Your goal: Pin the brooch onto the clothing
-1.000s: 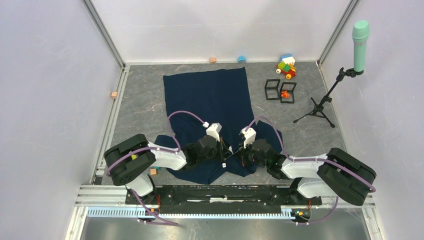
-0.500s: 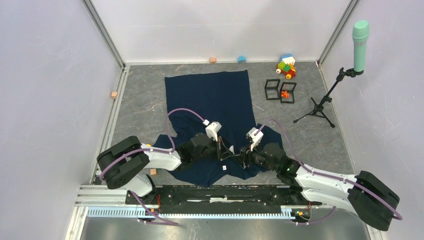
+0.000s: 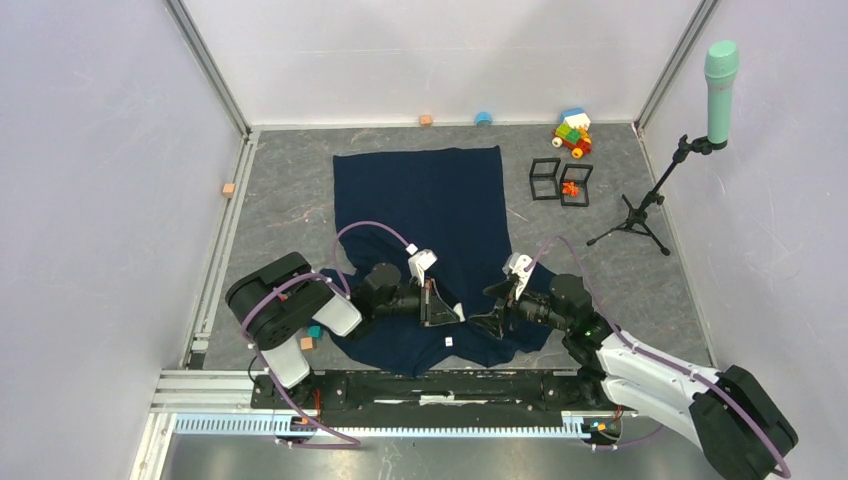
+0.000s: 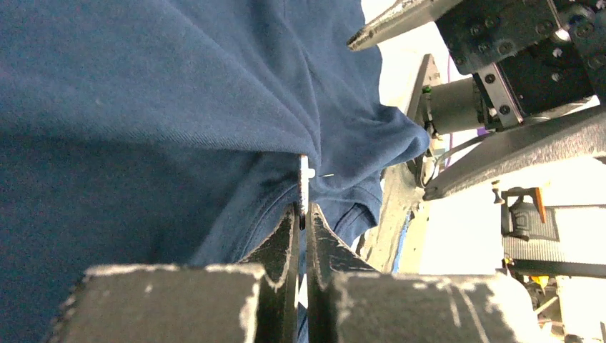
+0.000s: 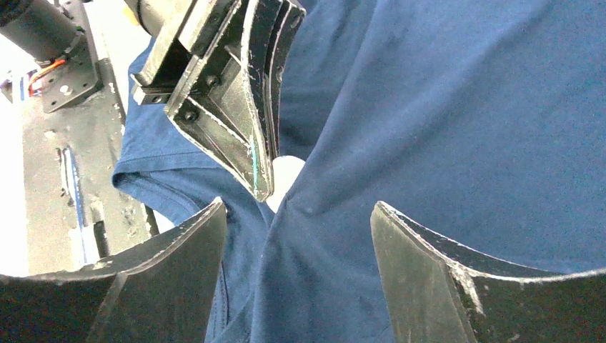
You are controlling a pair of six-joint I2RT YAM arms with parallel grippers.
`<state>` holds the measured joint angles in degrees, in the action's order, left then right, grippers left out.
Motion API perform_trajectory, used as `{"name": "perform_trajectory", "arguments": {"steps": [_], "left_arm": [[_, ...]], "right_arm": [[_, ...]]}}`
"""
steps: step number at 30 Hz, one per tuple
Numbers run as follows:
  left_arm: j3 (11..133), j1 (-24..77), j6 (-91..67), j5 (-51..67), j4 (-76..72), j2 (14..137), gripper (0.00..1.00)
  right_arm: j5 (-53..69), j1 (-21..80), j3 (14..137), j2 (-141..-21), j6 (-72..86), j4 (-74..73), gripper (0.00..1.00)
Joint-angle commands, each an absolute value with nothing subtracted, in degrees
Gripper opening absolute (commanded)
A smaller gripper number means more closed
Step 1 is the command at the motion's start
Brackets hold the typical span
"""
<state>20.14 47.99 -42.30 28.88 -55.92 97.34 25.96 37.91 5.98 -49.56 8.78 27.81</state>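
Note:
The navy shirt [image 3: 420,200] lies flat on the grey table, its near end bunched between my two grippers. My left gripper [image 3: 445,312] is shut on the brooch [image 4: 304,175], a thin white piece held edge-on against a raised ridge of the shirt [image 4: 143,107]. In the right wrist view the brooch [image 5: 287,174] shows white beside the left gripper's fingertips [image 5: 259,179]. My right gripper [image 5: 299,207] is open and empty, its jaws standing either side of the fabric ridge [image 5: 429,107]; it sits just right of the left gripper [image 3: 492,322]. A small white bit [image 3: 449,342] lies on the shirt's near part.
Two black wire cube frames [image 3: 560,181] and a toy brick car [image 3: 572,131] stand at the back right. A microphone on a tripod [image 3: 640,212] stands at the right. Small blocks lie by the back wall [image 3: 426,120] and the left rail [image 3: 229,189].
The right gripper has drawn back to the right, away from the left gripper, its arm stretched out low. The left gripper has dropped lower over the near shirt. The shirt shifted slightly right.

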Motion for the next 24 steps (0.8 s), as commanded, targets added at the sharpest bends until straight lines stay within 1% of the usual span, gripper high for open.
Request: {"name": "perform_trajectory", "arguments": {"steps": [1,5,9,17,20,24], "left_arm": [[19.68,47.20,-40.26,37.78,-67.78,99.95,0.02],[19.17,47.20,-39.00,39.06,-70.02,100.86,0.02],[18.86,47.02,-37.26,40.41,-70.23,99.94,0.02],[18.29,46.85,-35.16,42.49,-69.52,97.54,0.02],[18.06,46.85,-34.95,42.95,-69.61,97.13,0.02],[18.02,46.85,-34.93,43.66,-69.70,96.75,0.02]], "right_arm": [[38.49,33.54,6.72,-50.92,7.01,32.19,0.79],[41.85,32.97,7.32,-54.56,7.61,34.42,0.78],[44.16,32.97,8.98,-57.75,6.75,34.58,0.75],[45.68,32.96,10.70,-61.46,6.06,34.76,0.59],[46.30,32.98,11.05,-63.00,6.05,34.97,0.56],[46.97,33.01,11.15,-64.67,6.23,35.66,0.55]]}}
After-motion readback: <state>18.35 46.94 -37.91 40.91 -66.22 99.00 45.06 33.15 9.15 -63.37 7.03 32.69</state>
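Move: The left hand grips the brooch, whose pinned clothing fold lies about 2 cm to its right and 1 cm lower; the neck label is some 5 cm back, 2 cm left and 4 cm below that hand. From the open right hand the brooch is roughly 4 cm left, 1 cm back and 4 cm lower, and the label about 7 cm left, 6 cm back and 8 cm below. Still pinching the brooch at the clothing fold, the left hand draws it about 2.5 cm back and 2 cm up, turning some 10 degrees clockwise. The right hand closes in on brooch and fold, going some 2 cm back, then a good 1 cm left and 1 cm down, turning about 15 degrees counter-clockwise, its wide fingers narrowing partway; a touch can't be made out. ##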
